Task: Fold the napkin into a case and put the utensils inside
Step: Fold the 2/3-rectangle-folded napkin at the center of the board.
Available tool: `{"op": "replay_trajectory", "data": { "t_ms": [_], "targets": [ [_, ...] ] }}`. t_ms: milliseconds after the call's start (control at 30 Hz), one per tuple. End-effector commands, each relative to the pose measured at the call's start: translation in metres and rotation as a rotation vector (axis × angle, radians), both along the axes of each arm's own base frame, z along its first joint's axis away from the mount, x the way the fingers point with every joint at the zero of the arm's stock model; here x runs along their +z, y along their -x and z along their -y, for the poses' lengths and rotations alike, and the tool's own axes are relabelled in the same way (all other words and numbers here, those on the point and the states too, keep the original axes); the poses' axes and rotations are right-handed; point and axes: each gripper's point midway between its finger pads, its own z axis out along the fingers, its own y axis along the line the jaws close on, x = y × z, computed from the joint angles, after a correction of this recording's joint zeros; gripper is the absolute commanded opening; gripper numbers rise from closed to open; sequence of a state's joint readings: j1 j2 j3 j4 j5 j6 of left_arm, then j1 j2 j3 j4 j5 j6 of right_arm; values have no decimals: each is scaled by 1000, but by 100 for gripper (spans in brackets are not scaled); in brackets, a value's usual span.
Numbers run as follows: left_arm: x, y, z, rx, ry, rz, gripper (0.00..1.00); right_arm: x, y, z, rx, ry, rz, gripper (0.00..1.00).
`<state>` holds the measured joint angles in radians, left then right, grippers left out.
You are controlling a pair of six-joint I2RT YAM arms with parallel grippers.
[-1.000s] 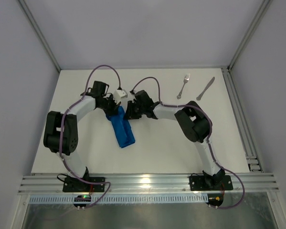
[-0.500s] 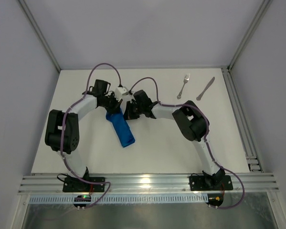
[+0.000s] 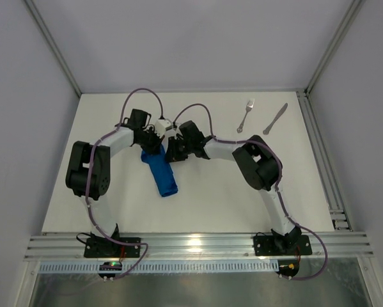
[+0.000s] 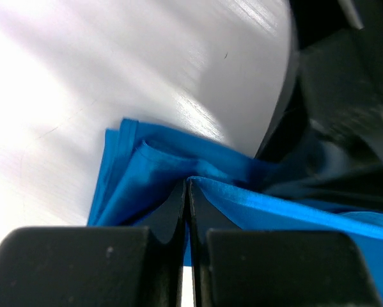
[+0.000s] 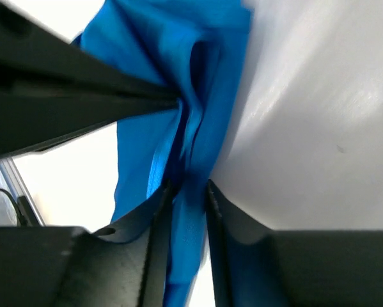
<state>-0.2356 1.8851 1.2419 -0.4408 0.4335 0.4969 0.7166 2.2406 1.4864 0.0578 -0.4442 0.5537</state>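
Observation:
The bright blue napkin (image 3: 161, 171) lies as a narrow folded strip, the case, in the middle of the table, its far end lifted between both grippers. My left gripper (image 3: 154, 144) is shut, pinching a fold of the cloth (image 4: 146, 173) at its tips (image 4: 187, 184). My right gripper (image 3: 170, 151) meets it from the right. Its jaws (image 5: 188, 187) stand a little apart, with a band of the napkin (image 5: 172, 51) running between them. The fork (image 3: 245, 116) and knife (image 3: 275, 119) lie side by side at the far right, untouched.
The left gripper's dark fingers (image 5: 63, 96) reach into the right wrist view from the left, onto the cloth. The right gripper's body (image 4: 332, 128) fills the right side of the left wrist view. Metal frame rails (image 3: 319, 153) border the table on the right.
The left arm has swung inward to the right. The napkin's far end has been drawn slightly farther away, and the strip looks a bit shorter and more bunched.

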Motion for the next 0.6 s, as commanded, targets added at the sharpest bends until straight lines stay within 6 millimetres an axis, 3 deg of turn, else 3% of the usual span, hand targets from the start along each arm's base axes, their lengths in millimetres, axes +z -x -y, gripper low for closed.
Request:
{"op": "replay_trajectory", "data": {
  "t_ms": [0, 33, 100, 233, 433, 567],
  "targets": [
    [13, -15, 4, 1, 7, 65, 0, 26, 9, 15, -16, 46, 25, 33],
    [13, -13, 4, 0, 8, 62, 0, 37, 5, 19, -48, 53, 53, 37],
    [13, -13, 4, -3, 8, 64, 0, 41, 7, 27, -75, 79, 56, 45],
    [13, -12, 4, -6, 7, 63, 0, 61, 8, 42, -129, 97, 105, 47],
    [16, -13, 5, -9, 14, 69, 0, 56, 40, 26, -62, 79, 88, 50],
    [17, -14, 5, -9, 14, 71, 0, 38, 54, 19, -59, 84, 59, 51]
  ]
}}
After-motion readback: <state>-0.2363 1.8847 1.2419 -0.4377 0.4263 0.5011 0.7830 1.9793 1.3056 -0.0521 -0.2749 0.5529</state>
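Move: The right hand's fingers are at the napkin's right long edge, already opening; the middle of the folded strip lies about 5 cm back and 3 cm left of them, roughly 1 cm lower. The strip's near end is some 13 cm straight back. From the left hand, its shut tips on the far part, the napkin's middle is about 7 cm back and 2 cm right. Right fingers open wider and leave the napkin's right edge, right and up, then back (about 4 cm); left stays put. ##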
